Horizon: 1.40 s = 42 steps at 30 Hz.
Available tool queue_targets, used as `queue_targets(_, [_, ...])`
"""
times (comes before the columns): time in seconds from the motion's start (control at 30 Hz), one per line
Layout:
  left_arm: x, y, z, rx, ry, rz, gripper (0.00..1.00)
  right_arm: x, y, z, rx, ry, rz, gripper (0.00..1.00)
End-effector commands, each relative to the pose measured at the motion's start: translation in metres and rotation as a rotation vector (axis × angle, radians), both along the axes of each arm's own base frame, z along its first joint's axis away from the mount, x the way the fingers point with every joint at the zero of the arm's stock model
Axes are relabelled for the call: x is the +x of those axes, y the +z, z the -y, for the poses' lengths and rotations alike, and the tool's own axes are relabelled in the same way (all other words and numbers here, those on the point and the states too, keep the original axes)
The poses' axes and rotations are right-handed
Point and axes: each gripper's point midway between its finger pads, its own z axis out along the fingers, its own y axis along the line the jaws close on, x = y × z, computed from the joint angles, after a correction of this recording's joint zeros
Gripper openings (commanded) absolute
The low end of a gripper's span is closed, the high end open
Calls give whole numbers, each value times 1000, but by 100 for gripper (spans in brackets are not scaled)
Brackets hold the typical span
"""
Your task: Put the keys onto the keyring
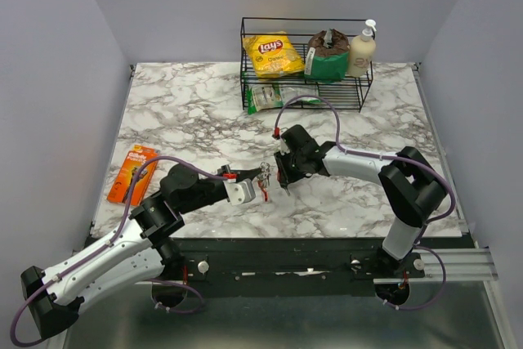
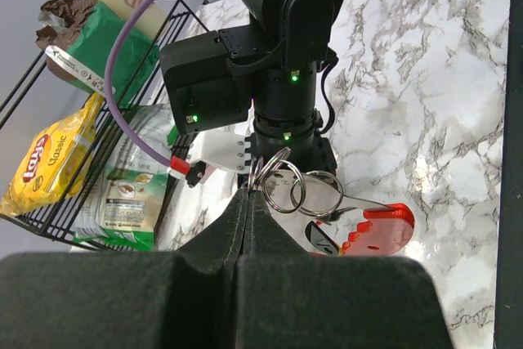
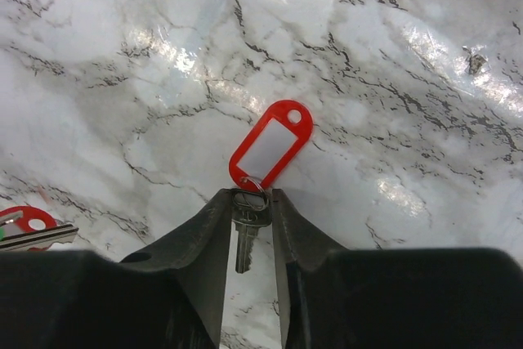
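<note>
The keyring (image 2: 265, 189), a thin metal ring joined to a second ring, a silvery flat piece and a red plastic part (image 2: 384, 230), is pinched at the tips of my left gripper (image 2: 249, 194), which is shut on it well above the marble. A small metal key (image 3: 243, 247) with a red oblong tag (image 3: 274, 143) sits between the fingers of my right gripper (image 3: 250, 198), whose jaws press on both sides of the key's head. In the top view the two grippers meet tip to tip, left (image 1: 263, 181) and right (image 1: 282, 176), near the table's front middle.
An orange razor pack (image 1: 135, 173) lies at the table's left edge. A black wire rack (image 1: 306, 100) at the back holds a Lays bag (image 1: 274, 55), a green packet and a lotion bottle (image 1: 361, 51). The bunch's red loop (image 3: 24, 218) shows at the right wrist view's lower left.
</note>
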Motion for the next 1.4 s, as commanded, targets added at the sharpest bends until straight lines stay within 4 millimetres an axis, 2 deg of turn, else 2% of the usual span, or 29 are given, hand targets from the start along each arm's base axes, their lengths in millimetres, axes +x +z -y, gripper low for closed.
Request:
queue_targets(0.0, [0,17,-1,-47,10,40,0,0,2,-9,34,3,5,32])
queue_targets(0.13, [0,17,-2,-47,14,40,0,1,7,-10,47,2,18,4])
queue_targets(0.17, [0,17,-2,-45,13,41,0,1,8,-10,49,3,21,1])
queue_targets(0.43, [0,16,-3,-42,17,37,0,5,30,-11,94,12,88,1])
queue_targets(0.6, [0,16,-4,-43,22,37,0,11,69,-12,154,35,180,1])
queue_targets(0.67, [-2,9,-4,-23,16,16,0,11,83,-12,170,65,214,0])
queue_targets(0.7, [-2,7,-4,-16,14,11,0,10,99,-13,194,83,244,0])
queue_targets(0.87, [-9,2,-5,17,-14,1,0,-11,159,-21,310,267,342,1])
queue_targets(1.03, [-20,-5,-6,48,-62,15,0,-34,211,-19,405,398,451,1])
queue_targets(1.2, [-23,-4,-9,46,-63,31,0,-60,234,-22,483,551,477,1])
queue_targets(1.37, [-22,-1,-6,46,-68,37,0,-89,241,-32,585,698,400,1])
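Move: The key with the red tag lies on the table right between the right hand's open fingertips, about 1 cm below the hand point; its tag lies some 3 cm ahead and 2 cm left. The keyring, still pinched by the left fingers, hangs roughly 9 cm back, 5 cm left and 22 cm above the right hand. From the left hand the key is about 10 cm ahead, 6 cm right and 24 cm below. The right fingers shut on the key, lift it about 24 cm and draw back towards the keyring, levelling out. ##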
